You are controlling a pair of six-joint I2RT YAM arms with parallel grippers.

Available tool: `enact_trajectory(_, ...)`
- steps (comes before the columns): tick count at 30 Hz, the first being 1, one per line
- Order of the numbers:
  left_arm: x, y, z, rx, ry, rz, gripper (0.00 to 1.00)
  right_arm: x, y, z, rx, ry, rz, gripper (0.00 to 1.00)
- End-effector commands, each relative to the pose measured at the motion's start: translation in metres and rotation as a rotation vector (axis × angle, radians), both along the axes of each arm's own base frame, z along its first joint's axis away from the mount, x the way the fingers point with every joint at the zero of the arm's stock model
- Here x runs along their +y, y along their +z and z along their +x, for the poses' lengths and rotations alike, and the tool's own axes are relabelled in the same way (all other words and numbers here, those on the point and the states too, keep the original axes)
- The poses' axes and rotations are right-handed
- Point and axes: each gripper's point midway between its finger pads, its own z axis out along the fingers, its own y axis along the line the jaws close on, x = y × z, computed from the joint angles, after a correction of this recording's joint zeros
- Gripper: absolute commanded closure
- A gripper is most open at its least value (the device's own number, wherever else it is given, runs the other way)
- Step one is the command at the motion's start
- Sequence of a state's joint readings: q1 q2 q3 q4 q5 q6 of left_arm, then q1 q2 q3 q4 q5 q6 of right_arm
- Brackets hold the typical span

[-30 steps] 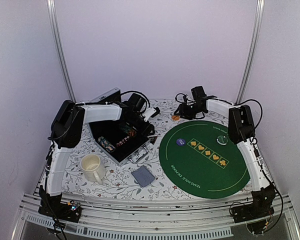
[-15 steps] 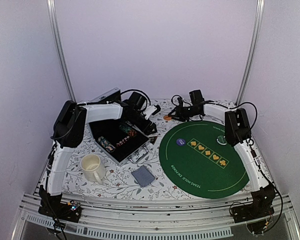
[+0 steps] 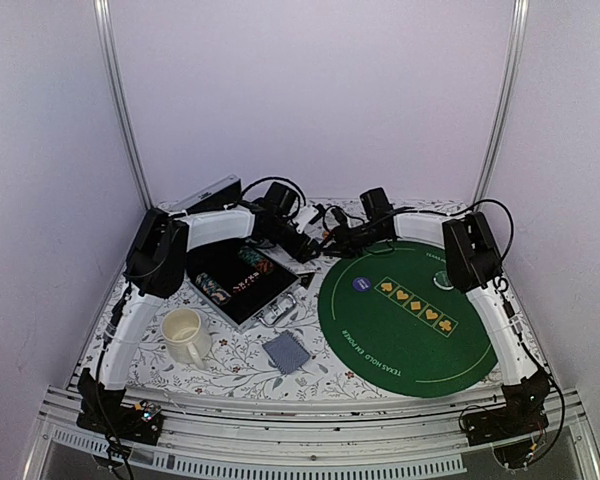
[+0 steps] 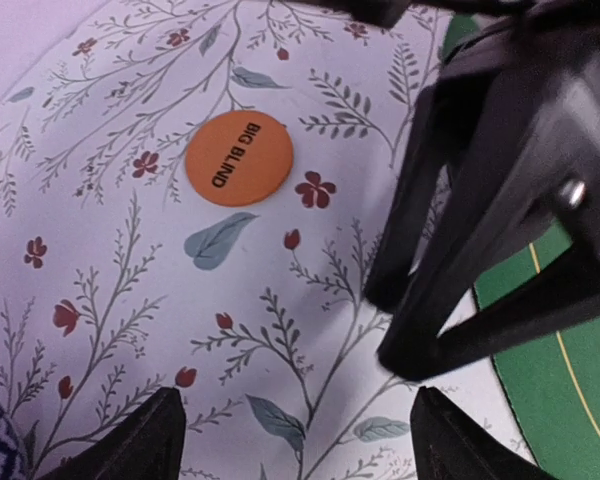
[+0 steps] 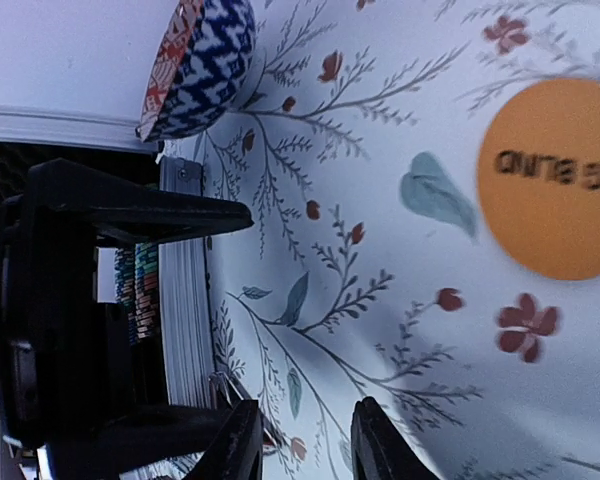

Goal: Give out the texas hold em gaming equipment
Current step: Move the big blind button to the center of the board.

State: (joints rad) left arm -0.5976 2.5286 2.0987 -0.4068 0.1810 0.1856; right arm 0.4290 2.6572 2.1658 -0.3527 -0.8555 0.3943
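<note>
An orange disc [image 4: 239,158] marked BIG BLIND lies flat on the flowered cloth, and shows again as the orange disc [image 5: 555,180] in the right wrist view. My left gripper [image 4: 295,455] hovers open and empty just short of it. My right gripper [image 5: 305,445] faces it from the other side, its jaws narrow but apart, with nothing between them. Both grippers meet at the back centre, left gripper [image 3: 313,243] beside right gripper [image 3: 333,239]. Striped poker chips [image 3: 212,288] sit in the open black case [image 3: 248,283]. Grey-blue cards [image 3: 285,352] lie near the front. A purple disc [image 3: 361,284] and a clear disc [image 3: 441,278] rest on the green mat [image 3: 410,330].
A cream mug [image 3: 185,335] stands front left of the case. A blue-patterned round object [image 5: 205,60] lies at the back by the wall. The case's metal edge [image 5: 185,300] is close beside the left gripper.
The right arm has swung left and the left arm right, so the two grippers now face each other closely. The left jaws have widened and the right jaws have narrowed.
</note>
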Motion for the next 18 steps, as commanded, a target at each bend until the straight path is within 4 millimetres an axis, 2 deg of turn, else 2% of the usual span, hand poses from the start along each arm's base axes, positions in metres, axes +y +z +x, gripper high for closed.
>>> enact_trajectory(1,-0.002,0.015,0.027,-0.066,0.08,-0.055,0.22,-0.052,0.074,0.058,-0.14,-0.206,0.07,0.67)
enact_trajectory(4,-0.002,0.02,0.041,-0.102,0.146,-0.08,0.23,-0.066,0.077,0.093,-0.114,-0.366,0.127,0.67)
enact_trajectory(6,-0.002,0.019,0.046,-0.102,0.173,-0.089,0.23,-0.063,0.068,0.111,-0.1,-0.418,0.158,0.67)
enact_trajectory(9,-0.004,0.017,0.048,-0.101,0.18,-0.104,0.23,-0.059,0.042,0.131,-0.014,-0.485,0.216,0.69)
enact_trajectory(11,-0.002,0.015,0.05,-0.107,0.195,-0.1,0.23,-0.056,0.029,0.138,0.044,-0.53,0.251,0.7)
enact_trajectory(18,0.008,0.013,0.059,-0.137,0.233,-0.075,0.24,-0.03,0.018,0.135,0.024,-0.582,0.186,0.72)
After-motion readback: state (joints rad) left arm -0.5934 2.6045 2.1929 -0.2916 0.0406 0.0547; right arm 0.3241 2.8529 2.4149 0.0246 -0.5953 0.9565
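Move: Ahead of the open left hand, the big blind button lies flat on the table about 8 cm forward, 5 cm to the right and 3 cm below it. From the right hand it lies roughly 7 cm straight ahead and 3 cm lower. The patterned bowl stands about 13 cm left of the button and level with it; the purple button on the green mat lies some 18 cm nearer the base and 7 cm right of it. Swinging clear, the right hand arcs about 14 cm forward and some 6 cm right, passing the big blind button on its right side and ending beyond it; it lifts on the way, then sinks again, turning about 30 degrees clockwise, its opening unchanged. The left hand, still open, comes some 5 cm forward towards the button, rises slightly and settles partway back, turning about 10 degrees counter-clockwise. ##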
